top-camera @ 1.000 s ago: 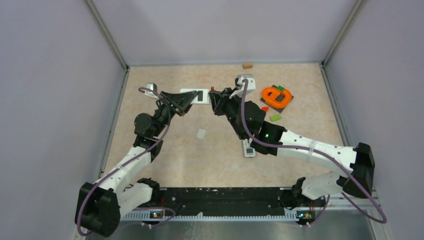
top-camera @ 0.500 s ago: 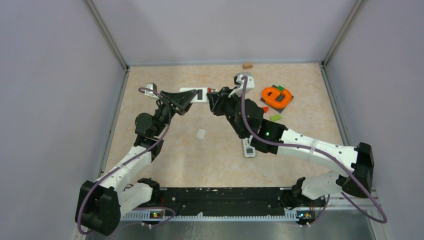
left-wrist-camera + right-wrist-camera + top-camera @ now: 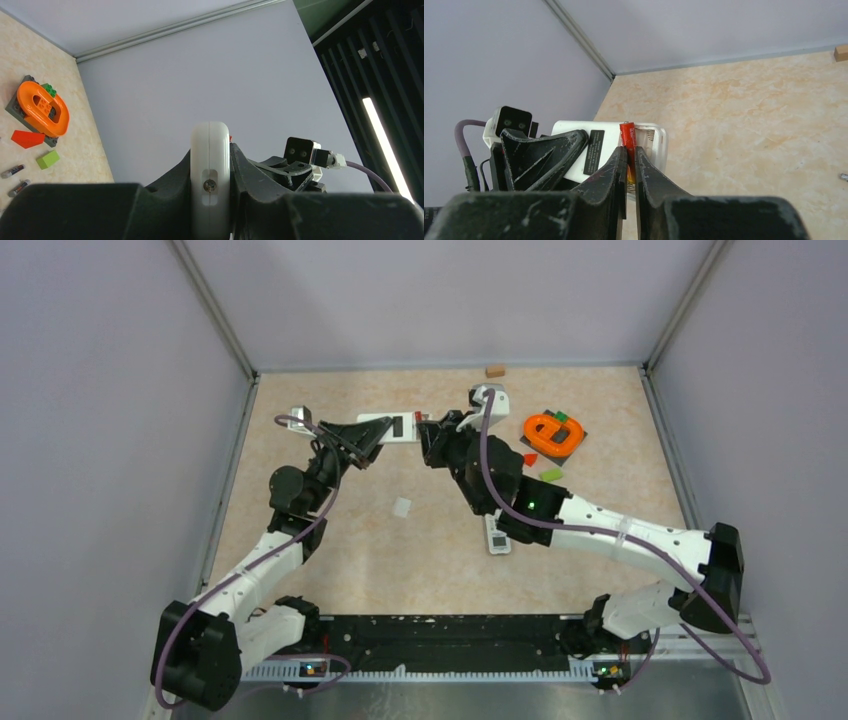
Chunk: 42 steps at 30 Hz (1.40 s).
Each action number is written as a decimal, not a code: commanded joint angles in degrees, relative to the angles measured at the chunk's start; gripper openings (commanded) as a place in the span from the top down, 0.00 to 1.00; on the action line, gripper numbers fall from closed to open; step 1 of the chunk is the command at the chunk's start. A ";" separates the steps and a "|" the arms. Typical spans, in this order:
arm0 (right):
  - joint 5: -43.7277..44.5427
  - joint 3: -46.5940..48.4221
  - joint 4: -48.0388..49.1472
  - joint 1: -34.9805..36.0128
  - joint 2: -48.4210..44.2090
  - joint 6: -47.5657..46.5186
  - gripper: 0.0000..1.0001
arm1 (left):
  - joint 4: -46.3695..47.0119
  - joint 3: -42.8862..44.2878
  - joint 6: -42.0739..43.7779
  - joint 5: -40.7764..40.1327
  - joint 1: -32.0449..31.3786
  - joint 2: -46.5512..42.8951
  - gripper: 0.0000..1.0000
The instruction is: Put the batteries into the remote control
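My left gripper [image 3: 210, 167] is shut on a white remote control [image 3: 210, 170] and holds it flat, back up, above the table. In the top view the remote [image 3: 390, 428] lies between the two wrists. My right gripper [image 3: 628, 155] is shut on a red battery [image 3: 626, 140]. The battery's tip sits at the remote's open battery compartment [image 3: 651, 142], beside the black label. Two dark batteries [image 3: 12, 171] lie loose on the table at the right. My left gripper's black fingers [image 3: 544, 150] show in the right wrist view.
A second remote [image 3: 497, 536] and a small white cover [image 3: 402, 507] lie mid-table. An orange toy on a dark base [image 3: 553, 433], a red block [image 3: 27, 138] and a green block [image 3: 551, 475] sit at the right. A wooden block [image 3: 494, 370] rests by the back wall.
My right gripper has held still, with the red battery in it. The left arm and the remote have held still.
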 commanded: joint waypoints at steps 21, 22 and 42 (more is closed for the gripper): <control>-2.75 2.46 -1.08 -1.00 -3.18 6.86 0.68 | 7.60 1.00 0.19 -2.09 -0.13 0.70 1.00; -3.26 2.33 -1.23 -1.22 -3.71 7.42 0.67 | 7.60 1.00 0.31 -2.21 -0.13 0.83 1.00; -21.70 -5.77 -10.34 -14.33 -13.01 41.30 0.25 | 10.98 0.00 2.85 -3.32 0.30 1.03 1.00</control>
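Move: The red battery already lies in the open bay at the right-hand end of the held remote, at the right fingertips, barely 1 cm ahead of their pinch point. From that hand, on the table some 30 cm lower, the white cover lies about 7 cm left and 2 ahead; the other remote 14 cm right and 5 back; the loose batteries 16 right and 9 ahead. From the left hand the red battery is about 5 cm right and 1 ahead. The right fingertips come free of the red battery, spreading from nearly shut to about three-quarters open. They rise gently at first, then the hand swings right and up away from the remote, finally dipping again while still going right; it ends about 5 cm to the right, rolling some 20 degrees left side up and tipping down. The left hand keeps its grip on the remote and eases up about 1 cm. ##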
